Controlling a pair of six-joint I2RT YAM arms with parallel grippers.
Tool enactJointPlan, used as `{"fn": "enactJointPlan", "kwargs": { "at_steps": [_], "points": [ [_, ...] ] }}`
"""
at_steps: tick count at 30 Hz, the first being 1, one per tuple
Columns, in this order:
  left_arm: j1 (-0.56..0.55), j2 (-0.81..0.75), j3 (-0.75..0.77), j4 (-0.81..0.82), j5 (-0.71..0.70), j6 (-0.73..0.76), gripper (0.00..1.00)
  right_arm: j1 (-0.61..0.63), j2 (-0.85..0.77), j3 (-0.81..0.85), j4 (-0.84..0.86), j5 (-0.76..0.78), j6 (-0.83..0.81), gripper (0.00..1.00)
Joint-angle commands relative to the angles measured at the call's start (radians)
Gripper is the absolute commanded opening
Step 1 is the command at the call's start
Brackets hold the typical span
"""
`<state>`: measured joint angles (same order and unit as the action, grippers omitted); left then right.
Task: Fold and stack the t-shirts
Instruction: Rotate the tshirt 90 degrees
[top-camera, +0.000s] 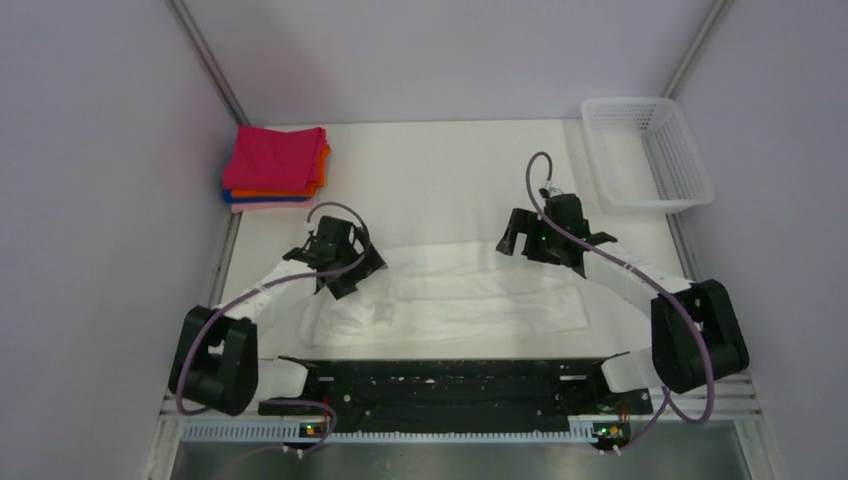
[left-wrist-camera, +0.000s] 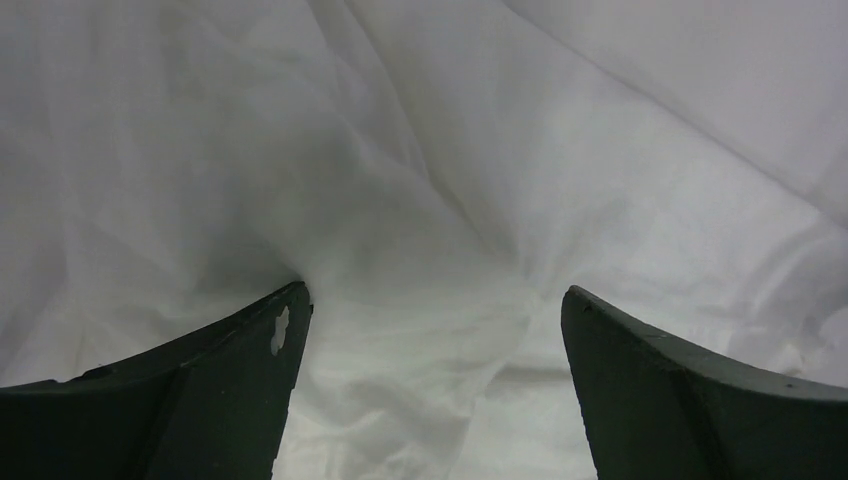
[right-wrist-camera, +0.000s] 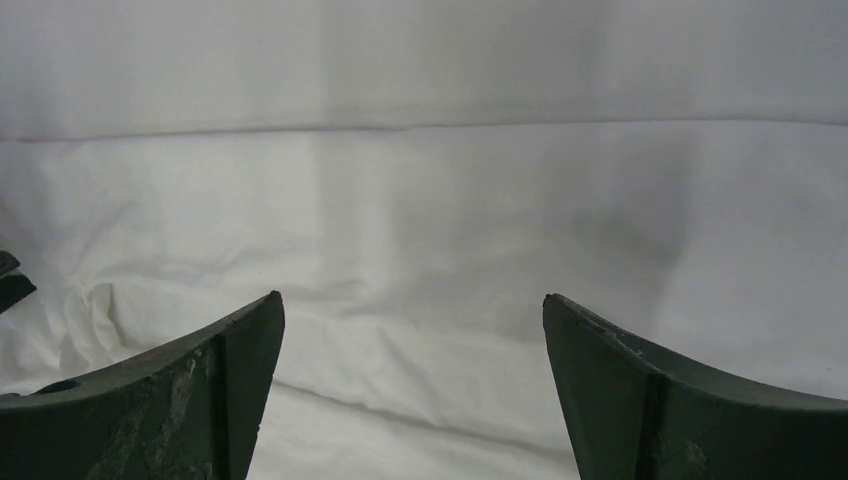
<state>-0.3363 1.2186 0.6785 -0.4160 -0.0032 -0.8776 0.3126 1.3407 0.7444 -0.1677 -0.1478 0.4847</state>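
A white t-shirt (top-camera: 460, 295) lies folded into a long band across the near middle of the table. My left gripper (top-camera: 340, 262) hovers over its left end, jaws wide apart; the left wrist view shows wrinkled white cloth (left-wrist-camera: 430, 250) between and below the fingers, nothing pinched. Over the band's upper right edge my right gripper (top-camera: 545, 240) stands open too, and its wrist view shows smooth white cloth (right-wrist-camera: 420, 230) with a fold line under the gap. A stack of folded t-shirts (top-camera: 275, 165), magenta on top with orange, blue and pink edges showing, sits at the back left.
A white plastic mesh basket (top-camera: 648, 152) stands at the back right corner. Grey walls close in the table on both sides, and a black rail (top-camera: 450, 385) runs along the near edge between the arm bases.
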Motion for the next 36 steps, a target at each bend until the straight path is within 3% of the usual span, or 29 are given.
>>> {"fn": "enactJointPlan", "kwargs": {
  "at_steps": [1, 5, 8, 15, 18, 22, 28, 33, 36],
  "points": [
    [0.066, 0.193, 0.02, 0.191, 0.064, -0.082, 0.99, 0.045, 0.1, 0.03, 0.062, -0.003, 0.016, 0.99],
    [0.101, 0.428, 0.25, 0.19, -0.014, -0.076, 0.99, 0.058, 0.154, 0.018, 0.014, 0.032, 0.015, 0.99],
    [0.107, 0.665, 0.536, 0.13, -0.007, -0.069, 0.99, 0.094, 0.152, -0.014, -0.037, 0.045, -0.002, 0.99],
    [0.087, 1.273, 1.367, 0.062, 0.191, -0.166, 0.99, 0.241, 0.071, -0.084, -0.085, -0.146, -0.043, 0.99],
    [0.057, 1.47, 1.647, 0.175, 0.283, -0.299, 0.99, 0.321, 0.067, -0.07, -0.059, -0.275, -0.067, 0.99],
    [0.011, 1.566, 1.716, 0.486, 0.271, -0.448, 0.99, 0.404, 0.039, -0.034, 0.012, -0.345, -0.121, 0.99],
    [-0.001, 1.582, 1.753, 0.57, 0.179, -0.448, 0.99, 0.41, -0.024, -0.02, 0.019, -0.328, -0.16, 0.99],
    [0.003, 1.515, 1.79, 0.534, 0.226, -0.365, 0.99, 0.408, -0.115, -0.001, -0.034, -0.073, -0.115, 0.99],
    [0.003, 1.401, 1.762, 0.487, 0.27, -0.286, 0.99, 0.37, -0.167, 0.001, -0.076, -0.006, -0.059, 0.99]
  ]
}}
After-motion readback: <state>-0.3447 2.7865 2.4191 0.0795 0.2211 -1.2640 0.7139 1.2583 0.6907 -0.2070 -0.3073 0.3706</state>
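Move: Beneath both open grippers lies the folded white t-shirt, stretched left to right. Its middle is about 19 cm right of the left hand, 4 cm back and some 4 cm below; from the right hand it is roughly 17 cm left, 10 cm back and 5 cm below. The shirt stack stands about 33 cm ahead of the left hand and 23 cm left, and the white basket some 28 cm ahead of the right hand and 32 cm right, both near hand height. Pressing open fingertips down onto the shirt's two ends, the hands swing the cloth clockwise. The left hand sweeps forward about 40 cm, curving right 20 cm as its wrist tilts strongly; the right drags back and left, some 14 and 12 cm, turning about 40 degrees counter-clockwise, then rises 5 cm and eases slightly forward. ##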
